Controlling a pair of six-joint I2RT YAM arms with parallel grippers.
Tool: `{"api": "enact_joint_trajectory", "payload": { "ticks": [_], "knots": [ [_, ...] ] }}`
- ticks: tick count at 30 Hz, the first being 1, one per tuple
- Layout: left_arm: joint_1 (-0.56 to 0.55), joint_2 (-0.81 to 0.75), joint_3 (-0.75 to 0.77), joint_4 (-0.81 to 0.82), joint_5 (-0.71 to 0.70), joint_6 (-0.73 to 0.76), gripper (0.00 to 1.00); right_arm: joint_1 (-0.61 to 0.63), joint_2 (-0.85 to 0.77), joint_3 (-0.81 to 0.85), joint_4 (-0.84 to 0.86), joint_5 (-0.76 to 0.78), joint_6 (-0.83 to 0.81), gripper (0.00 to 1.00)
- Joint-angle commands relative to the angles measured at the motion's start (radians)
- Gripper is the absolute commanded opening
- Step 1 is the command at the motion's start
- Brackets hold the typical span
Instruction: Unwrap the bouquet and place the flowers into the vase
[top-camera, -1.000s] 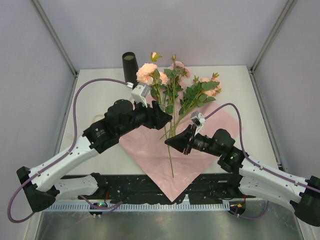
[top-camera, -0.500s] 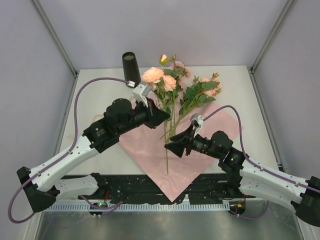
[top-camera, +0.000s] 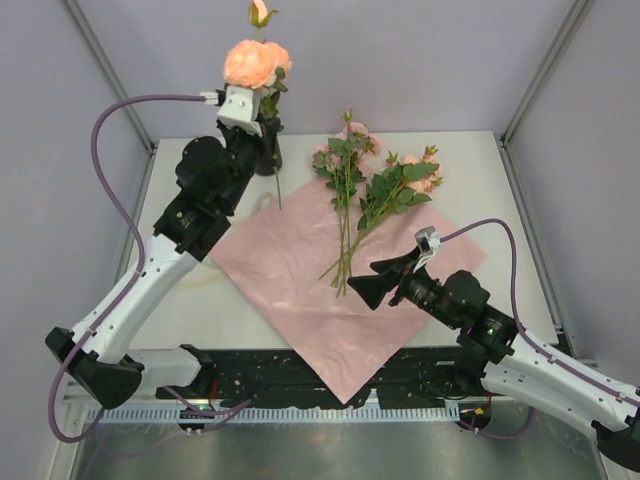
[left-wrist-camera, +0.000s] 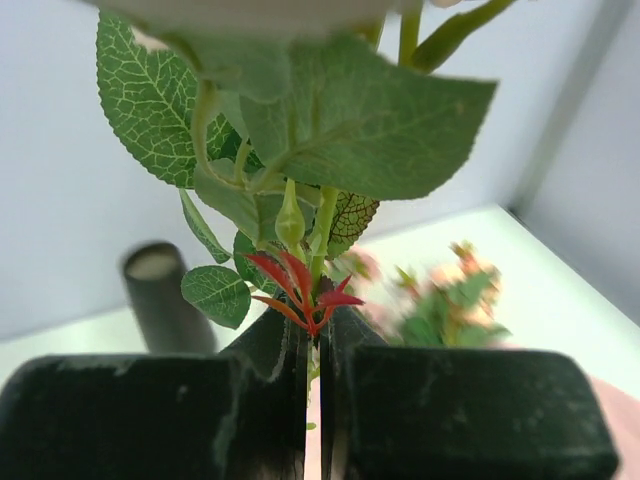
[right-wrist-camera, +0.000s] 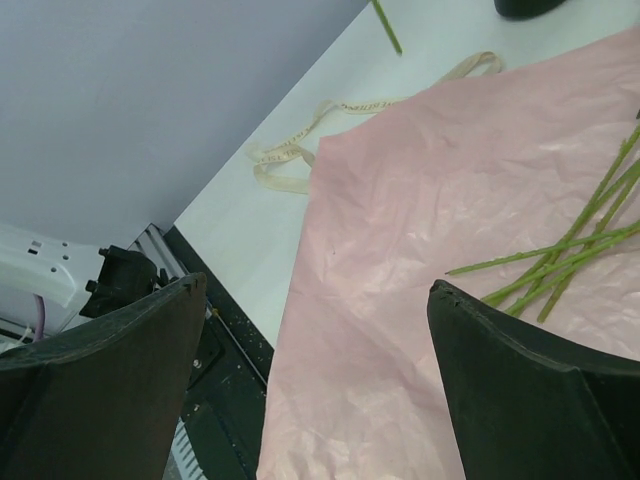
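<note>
My left gripper (top-camera: 265, 118) is raised at the back left, shut on the stem of one peach-pink rose (top-camera: 255, 62). Its bloom stands above the fingers and its stem (top-camera: 277, 190) hangs down behind. In the left wrist view the jaws (left-wrist-camera: 316, 325) pinch the stem under the green leaves (left-wrist-camera: 340, 120), with the black vase (left-wrist-camera: 165, 300) behind and to the left. From above, the vase is mostly hidden by the left gripper. The other flowers (top-camera: 375, 185) lie on the spread pink wrapping sheet (top-camera: 300, 270). My right gripper (top-camera: 362, 285) (right-wrist-camera: 315, 285) is open and empty, just right of their stem ends (right-wrist-camera: 560, 265).
The cream ribbon (right-wrist-camera: 330, 125) lies loose on the white table past the sheet's left corner. The sheet's near corner hangs over the table's front edge (top-camera: 345, 385). Grey walls and metal frame posts enclose the table on three sides.
My left arm has lifted the one rose up and back toward the vase. The right gripper has opened, let go of the stems and drawn back to the right.
</note>
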Motion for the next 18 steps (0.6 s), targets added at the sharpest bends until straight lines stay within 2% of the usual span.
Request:
{"api": "enact_joint_trajectory", "payload": {
  "ticks": [1,8,18],
  "knots": [
    [0.119,0.087,0.104,0.241,-0.039,0.137,0.0,0.004,0.004,0.056,-0.034,0.062,0.003,0.96],
    [0.273,0.261,0.217,0.442,0.068,0.107,0.0,0.005,0.064,0.065,0.034,0.067,0.016,0.95],
    [0.376,0.47,0.501,0.454,0.159,0.079,0.0,0.004,0.133,0.096,0.045,0.118,-0.017,0.95]
  ]
}}
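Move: The vase, where the left hand's rose is bound, stands about 36 cm ahead of that hand and some 8 cm to its left, its middle roughly 34 cm lower. The bunch of flowers still lying on the paper is about 20 cm ahead, 17 cm to the right and 45 cm below. From the idle right hand, the vase lies some 53 cm ahead, 33 cm left and 13 cm lower. Still pinching the rose stem in shut fingers, the left hand carries it towards the vase: about 16 cm forward, with 8 cm left and 8 cm up, the climb pausing midway and then resuming. The hand turns some 15 degrees counter-clockwise and tips its fingers up about as much. The right hand, open and empty, eases 2 to 3 cm forward and down. ##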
